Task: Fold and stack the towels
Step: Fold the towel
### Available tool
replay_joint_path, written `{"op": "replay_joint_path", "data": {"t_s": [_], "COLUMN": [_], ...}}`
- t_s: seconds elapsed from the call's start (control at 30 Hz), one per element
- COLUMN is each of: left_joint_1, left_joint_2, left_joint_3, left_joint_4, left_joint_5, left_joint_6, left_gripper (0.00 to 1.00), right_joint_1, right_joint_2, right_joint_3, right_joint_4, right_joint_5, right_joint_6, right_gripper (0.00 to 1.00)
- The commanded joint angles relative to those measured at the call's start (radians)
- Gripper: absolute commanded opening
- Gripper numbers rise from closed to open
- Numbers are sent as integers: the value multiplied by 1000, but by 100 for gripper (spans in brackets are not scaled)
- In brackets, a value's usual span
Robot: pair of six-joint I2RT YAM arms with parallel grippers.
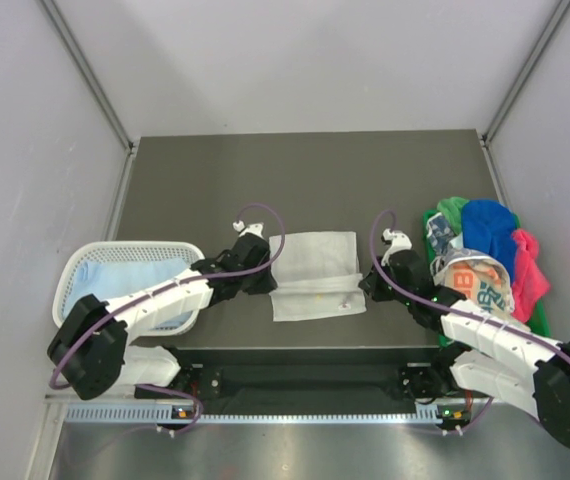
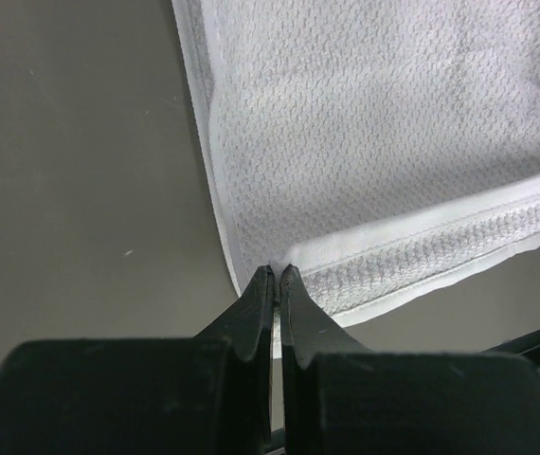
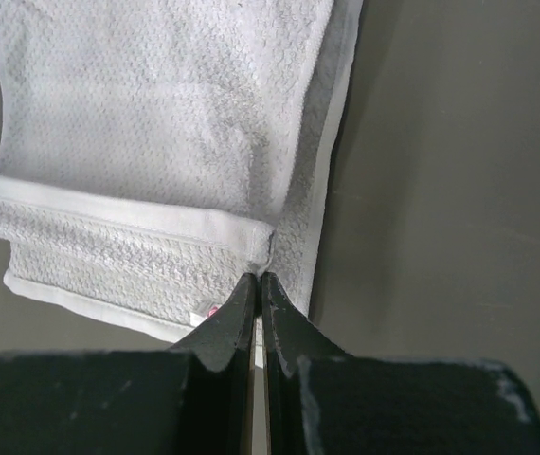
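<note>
A whitish-grey towel (image 1: 315, 268) lies partly folded on the dark table, its near hem turned over the top layer. My left gripper (image 1: 270, 283) is shut on that folded hem at the towel's left edge (image 2: 374, 152); a sliver of white cloth shows between the fingers (image 2: 251, 313). My right gripper (image 1: 366, 285) pinches the same fold at the right edge of the towel (image 3: 156, 123), shut on the cloth. More towels are heaped at the right: green (image 1: 450, 210), royal blue (image 1: 490, 235), pink (image 1: 528, 265) and a printed white one (image 1: 477, 282).
A white mesh basket (image 1: 130, 246) stands at the left near edge with a pale blue towel (image 1: 125, 278) inside, under my left arm. The right arm reaches over the coloured heap. Grey walls close in the table on three sides.
</note>
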Motion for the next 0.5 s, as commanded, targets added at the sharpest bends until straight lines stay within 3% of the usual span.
{"op": "replay_joint_path", "data": {"t_s": [0.0,0.07,0.17,0.27,0.47], "left_joint_1": [-4,-7,-11,-14,-16], "left_joint_2": [-28,-25,-18,-22,-108], "left_joint_3": [-26,-38,-49,-49,-15], "left_joint_4": [20,24,38,40,6], "left_joint_5": [-16,-8,4,15,37], "left_joint_6": [-16,-22,-27,-27,2], "left_gripper": [0,0,10,30,41], "right_joint_1": [14,14,14,14,14], "right_joint_2": [-18,-17,-21,-41,-119], "right_joint_3": [-18,-29,-39,-38,2], "right_joint_4": [27,32,32,24,-42], "right_joint_5": [15,9,3,4,18], "right_joint_6": [4,8,16,25,37], "right_gripper": [0,7,17,30,44]}}
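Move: I hold the white towel's folded-over edge taut between my two hands, one corner in each. Its own near edge lies beneath: the near left corner is about 5 cm back of my left hand and 4 cm below it, and the near right corner about 5 cm back of my right hand and 3 cm below. The basket with the blue towel stands some 30 cm left of my left hand, and the towel bin about 27 cm right and 3 cm ahead of my right. With both hands together I ease the held edge back and down towards the towel's near edge, a little over 1 cm each way. On the way down I start opening my fingers to not quite half and let go of both corners. Then I lift both hands straight up about 1 cm, still over the near corners. ##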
